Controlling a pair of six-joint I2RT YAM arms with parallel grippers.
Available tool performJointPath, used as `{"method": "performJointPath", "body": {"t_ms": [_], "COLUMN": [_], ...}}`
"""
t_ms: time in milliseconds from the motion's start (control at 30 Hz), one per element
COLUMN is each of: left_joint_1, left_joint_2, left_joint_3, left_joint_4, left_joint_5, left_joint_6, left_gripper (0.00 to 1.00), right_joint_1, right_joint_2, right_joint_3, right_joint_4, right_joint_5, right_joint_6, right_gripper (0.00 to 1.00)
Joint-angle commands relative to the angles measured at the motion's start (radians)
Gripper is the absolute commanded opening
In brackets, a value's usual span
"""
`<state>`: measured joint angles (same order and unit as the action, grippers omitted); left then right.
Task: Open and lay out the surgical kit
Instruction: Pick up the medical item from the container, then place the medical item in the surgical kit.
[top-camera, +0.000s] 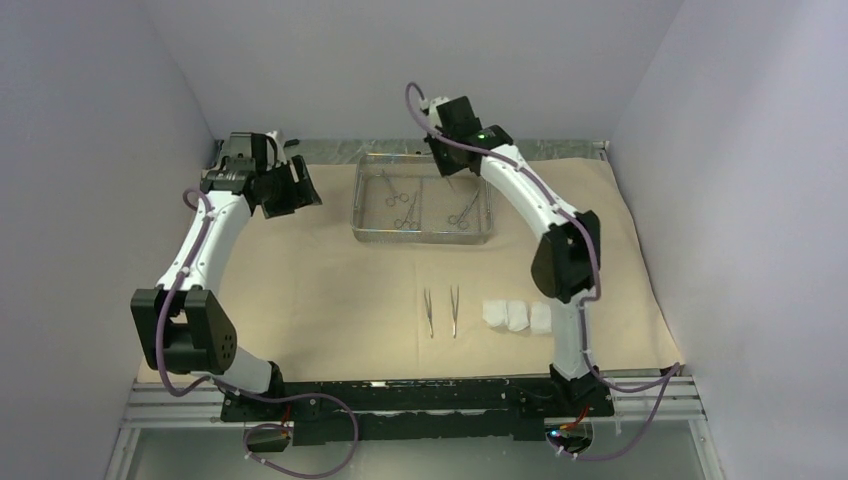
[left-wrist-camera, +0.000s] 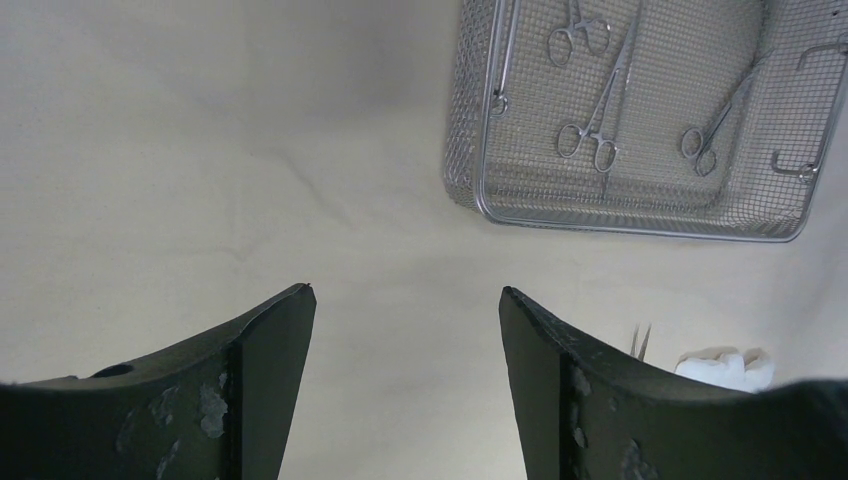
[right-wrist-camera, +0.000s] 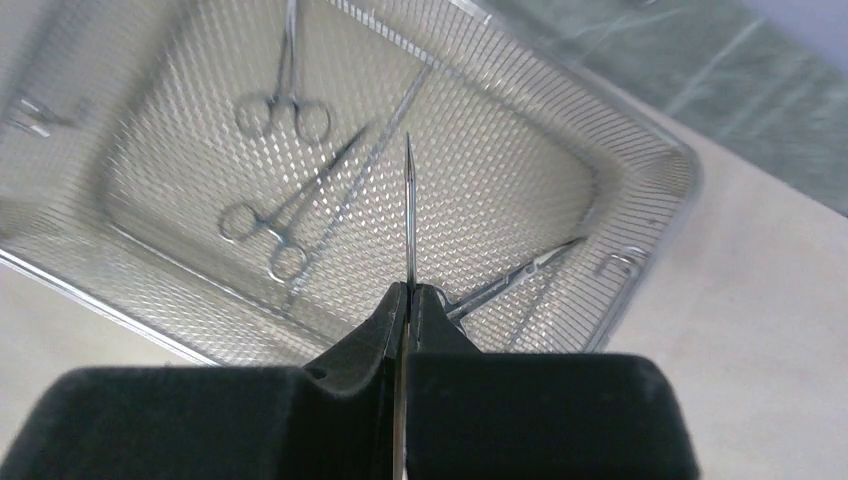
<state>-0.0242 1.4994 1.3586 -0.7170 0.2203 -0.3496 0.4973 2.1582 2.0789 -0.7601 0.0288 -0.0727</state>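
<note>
The steel wire-mesh tray (top-camera: 420, 238) stands at the back of the tan wrap sheet (top-camera: 300, 280). Three ring-handled clamps (top-camera: 408, 210) lie in it. My right gripper (top-camera: 448, 168) hangs over the tray's right half. In the right wrist view the right gripper (right-wrist-camera: 408, 288) is shut on a thin pointed steel instrument (right-wrist-camera: 408, 210), seen edge-on like tweezers, its tip above the mesh. Two tweezers (top-camera: 442, 312) and three white gauze pads (top-camera: 517, 315) lie on the sheet nearer the front. My left gripper (left-wrist-camera: 405, 292) is open and empty, above bare sheet left of the tray (left-wrist-camera: 640, 228).
Grey walls close in on three sides. A strip of bare grey-green table top runs behind the tray at the sheet's far edge. The arm bases sit on a black frame (top-camera: 420, 395) at the near edge.
</note>
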Motion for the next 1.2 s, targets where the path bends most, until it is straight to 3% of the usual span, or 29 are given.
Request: {"method": "performJointPath", "body": {"t_ms": [0,167,267,500,800,1167], "left_joint_1": [-0.003,-0.004,-0.005,-0.004,-0.004,-0.003], "left_joint_2": [-0.071,-0.134,-0.196,-0.314,-0.387,-0.397], "left_joint_3": [-0.007,-0.058,-0.097,-0.137,-0.207,-0.222], "left_joint_4": [0.025,0.032,0.023,-0.063,-0.145,-0.168], "left_joint_5": [-0.011,-0.021,-0.021,0.025,0.021,0.034], "left_joint_6": [-0.009,-0.051,-0.071,-0.089,-0.074,-0.061], "left_gripper": [0.74,0.74,0.74,0.77,0.76,0.76], "right_joint_1": [0.059,0.196,0.277,0.468,0.574,0.584], "right_joint_2": [-0.167,-0.245,-0.272,-0.312,-0.310,-0.233], "right_joint_3": [-0.049,-0.098,-0.176,-0.403,-0.614,-0.641], "right_joint_4": [0.097,-0.016,-0.071,-0.144,-0.068,-0.028], "right_joint_5": [0.138,0.368,0.391,0.408,0.321,0.283], "right_joint_6": [0.185,0.537,0.707,0.908,1.064,1.121], "right_gripper": [0.00,0.00,0.00,0.00,0.00,0.00]}}
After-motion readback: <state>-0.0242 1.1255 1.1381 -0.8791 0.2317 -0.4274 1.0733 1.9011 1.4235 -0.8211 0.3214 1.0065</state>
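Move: The right gripper, shut on its tweezers, hangs over the tray. The bare strip of cloth to fill lies about 29 cm back, 8 cm left and 15 cm below. Right of the strip, about 30 cm back from this hand, the nearer laid-out tweezers sit 3 cm left and the second tweezers 2 cm right. The tray's middle is 1 cm ahead, 4 cm left. From the left gripper the strip is roughly 18 cm back, 21 cm right. Keep the right fingers shut on the tweezers and lift about 10 cm, swinging back and left over the tray's near rim, then carry them back some 28 cm in all while sinking towards the bare cloth left of the laid-out tweezers, easing off near the end. Turn the wrist clockwise, fingers tipping steeper down. Draw the open left gripper back about 10 cm. ##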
